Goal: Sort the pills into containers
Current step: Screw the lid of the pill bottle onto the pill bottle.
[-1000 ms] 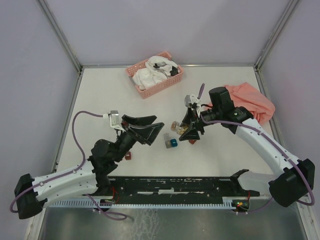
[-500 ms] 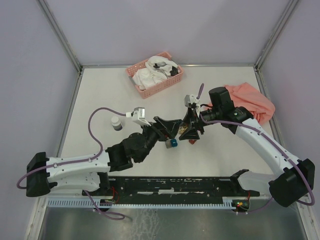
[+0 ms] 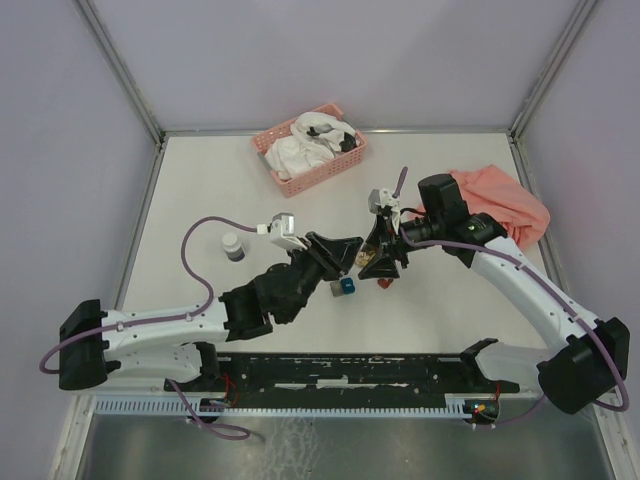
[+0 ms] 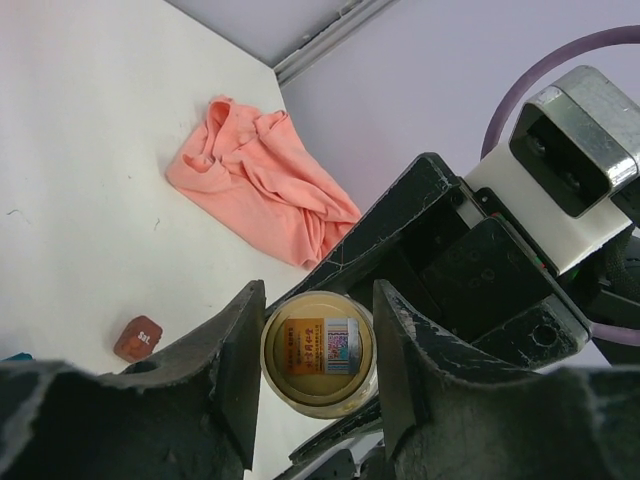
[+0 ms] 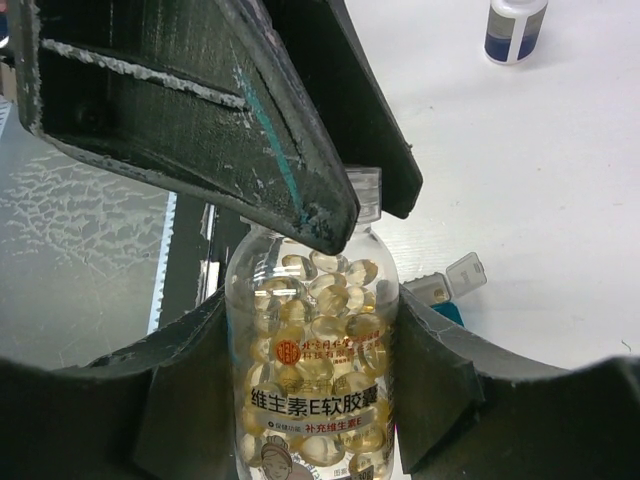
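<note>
My right gripper (image 5: pixel 312 305) is shut on a clear jar (image 5: pixel 315 370) full of amber pills (image 5: pixel 330 300), held above the table's middle (image 3: pixel 383 262). My left gripper (image 4: pixel 318 335) has come up to the jar's capped end (image 4: pixel 318 350), with a finger pressed on each side of the cap. In the top view it (image 3: pixel 350 253) meets the right gripper nose to nose. A teal container (image 3: pixel 347 287) sits just below them. Beside it a small box (image 5: pixel 440 285) has its clear lid open. One dark red container (image 4: pixel 138 338) lies on the table.
A small white-capped bottle (image 3: pixel 233 246) with a dark label stands left of the left arm. A pink slatted basket (image 3: pixel 335 165) holding white cloth sits at the back. A salmon cloth (image 3: pixel 505 205) lies at the right, behind the right arm.
My left arm moved a short way right to the jar, and its jaws narrowed around the cap. The small bottle came into view. The right arm stayed still.
</note>
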{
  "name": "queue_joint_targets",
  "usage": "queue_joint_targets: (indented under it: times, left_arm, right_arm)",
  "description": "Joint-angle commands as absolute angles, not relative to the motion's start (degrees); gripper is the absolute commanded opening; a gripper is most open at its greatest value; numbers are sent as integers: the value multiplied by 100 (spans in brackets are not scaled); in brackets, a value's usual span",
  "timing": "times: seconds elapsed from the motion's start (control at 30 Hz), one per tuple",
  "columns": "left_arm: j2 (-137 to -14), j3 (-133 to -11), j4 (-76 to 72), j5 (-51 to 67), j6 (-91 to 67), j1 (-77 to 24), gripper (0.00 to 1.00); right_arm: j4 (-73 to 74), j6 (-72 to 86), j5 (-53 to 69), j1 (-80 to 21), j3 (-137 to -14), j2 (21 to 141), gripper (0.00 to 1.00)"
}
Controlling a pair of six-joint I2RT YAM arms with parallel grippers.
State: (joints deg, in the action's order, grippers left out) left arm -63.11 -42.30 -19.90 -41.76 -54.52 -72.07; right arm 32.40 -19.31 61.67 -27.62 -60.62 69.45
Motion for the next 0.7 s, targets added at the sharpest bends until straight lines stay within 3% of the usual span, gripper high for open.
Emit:
queue_joint_targets:
  times: [0.0,0.07,0.2,0.27,0.33,0.4,0.5,0.67]
  left_arm:
    - [-6111,-3872,-3327,-3711,-4543,-7206,24]
    - [-6007,-3478,-4318,-3007,-3926,-7121,25]
    - [-6076,-2914,-5941,-501,-3526,-6358,35]
    - [-6225,-2928,-6325,23,-3639,-6058,50]
    - [-6219,-2975,-6122,-149,-3640,-6030,75]
    - [-6043,-2948,-5779,-559,-3663,-6030,91]
    - [-5693,-2840,-5248,-1271,-3728,-6031,98]
    - [-5484,-2958,-4219,-2059,-4249,-6063,97]
  right_arm:
    - [3109,-1843,6392,-2743,-6262,6886,2]
    - [3082,-1811,6467,-2744,-6249,6882,2]
    - [2982,-1725,6530,-2749,-6215,6882,2]
    - [2979,-1721,6515,-2744,-6214,6882,2]
    - [2979,-1723,6508,-2742,-6218,6876,2]
    - [2979,-1723,6494,-2743,-6215,6866,2]
    - [2979,-1727,6486,-2748,-6215,6866,2]
    - [2985,-1737,6480,-2745,-6218,6900,2]
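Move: The left hand already has its fingers shut on the pill bottle's lid, which sits right at its hand point. The bottle itself stays in the right hand, whose hand point has the lid about 4 cm to its left, 5 cm higher and level with it fore and aft. On the table some 26 cm below the left hand, the clear pill box lies about 5 cm ahead and 2 cm left, the red box about 6 cm ahead and 8 cm right. Keeping its pinch on the lid, the left hand first twists by some 15 to 20 degrees in the closing direction, clockwise facing the lid's top, its fingers tipping up and swinging to the robot's right with hardly any travel. It then opens nearly wide and lets go, turning a little farther as it backs off about 5 cm, mostly up and then also left, while the right hand holds the bottle almost still. ##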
